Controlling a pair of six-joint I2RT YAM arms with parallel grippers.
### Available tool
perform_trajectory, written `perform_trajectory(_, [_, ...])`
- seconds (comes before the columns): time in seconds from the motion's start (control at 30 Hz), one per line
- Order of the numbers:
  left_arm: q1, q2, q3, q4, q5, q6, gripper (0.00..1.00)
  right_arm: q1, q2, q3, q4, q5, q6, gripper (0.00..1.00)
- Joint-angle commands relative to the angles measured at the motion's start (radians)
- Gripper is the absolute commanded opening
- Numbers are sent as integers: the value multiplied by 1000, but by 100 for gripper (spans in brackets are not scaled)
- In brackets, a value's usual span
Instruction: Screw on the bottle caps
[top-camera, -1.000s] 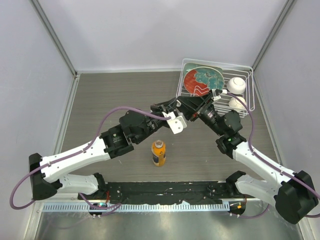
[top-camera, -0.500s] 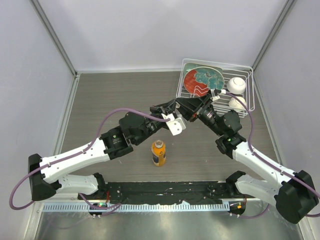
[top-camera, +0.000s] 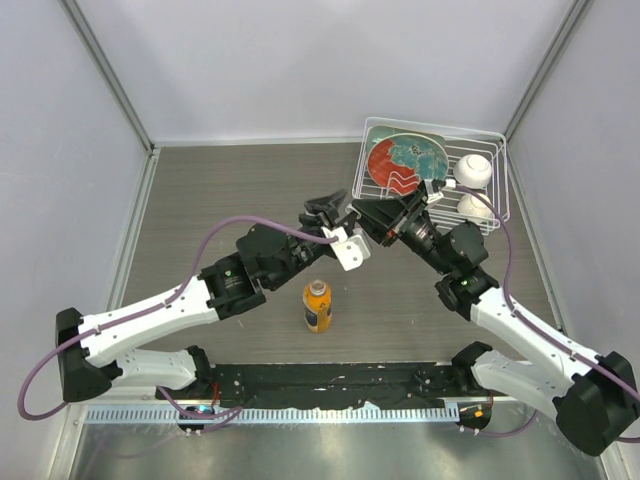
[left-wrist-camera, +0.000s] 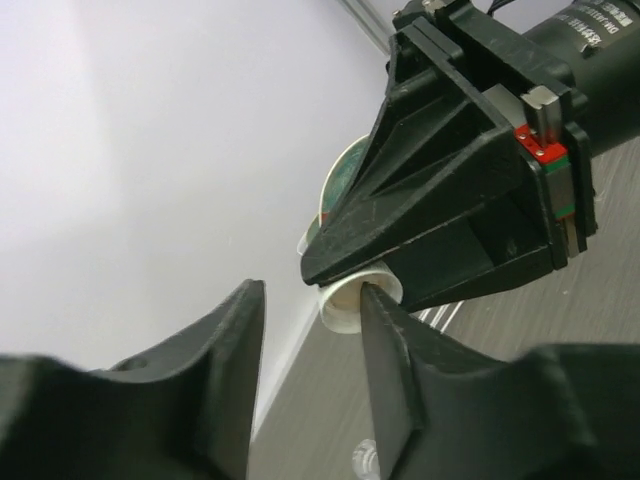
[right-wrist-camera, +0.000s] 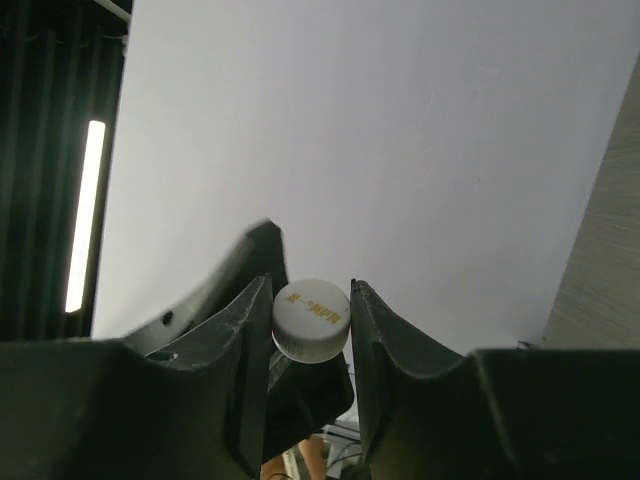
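Observation:
A white bottle cap (right-wrist-camera: 311, 320) with yellow print sits between the fingers of my right gripper (right-wrist-camera: 310, 286), which is shut on it. In the left wrist view the same cap (left-wrist-camera: 347, 304) shows open side toward me at the right gripper's tips. My left gripper (left-wrist-camera: 312, 300) is open, and its right finger (left-wrist-camera: 385, 345) overlaps the cap's edge. Both grippers meet tip to tip above the table, left gripper (top-camera: 330, 209) and right gripper (top-camera: 361, 212). The orange bottle (top-camera: 318, 305) stands upright and uncapped in front of them. The clear bottle's top shows at the bottom of the left wrist view.
A white wire basket (top-camera: 500, 150) at the back right holds a red-and-teal plate (top-camera: 400, 160) and two white bowls or cups. Grey walls close in the table on three sides. The clear bottle's small round top shows below the left gripper.
Both grippers have stayed nearly in place, tip to tip. The left fingers look spread a little wider than before.

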Motion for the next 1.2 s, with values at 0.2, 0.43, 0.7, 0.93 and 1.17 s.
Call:
perform_trajectory(0.2, [73,-61,225,-270,47,-152,94,10,-146,133,-443,71,-316,4])
perform_trajectory(0.43, [186,-23,535,-1038,424,-446,100,10,-178,280,-771,201,-572,4])
perform_trajectory(0.7, [205,-154,294,-1118,669,-687,100,10,-215,429,-1002,345,-779,4])
perform_trajectory(0.93, [205,-185,86,-940,663,-735,100,9,-222,461,-1049,348,-795,4])
perform_trajectory(1.17, [205,-150,10,-808,606,-755,100,10,-278,443,-1049,359,-798,5])
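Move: The orange bottle the left gripper goes for stands about 5 cm back of its tips, 6 cm to their left and 30 cm below. From the left hand, the clear bottle is some 10 cm ahead, 8 cm left and 28 cm below; the loose white cap lies about 13 cm ahead, 3 cm right and 37 cm down. From the right hand, with a cap in its grip, the orange bottle is roughly 5 cm back, 8 cm left and 29 cm below. Open the left gripper wide and draw it off the right gripper, first up about 5 cm and left, then swing it back and steeply down towards the orange bottle, pitching the fingers down some 65 degrees. Meanwhile carry the right gripper about 8 cm to the right, keeping the cap pinched and rolling its left side down while turning clockwise. ##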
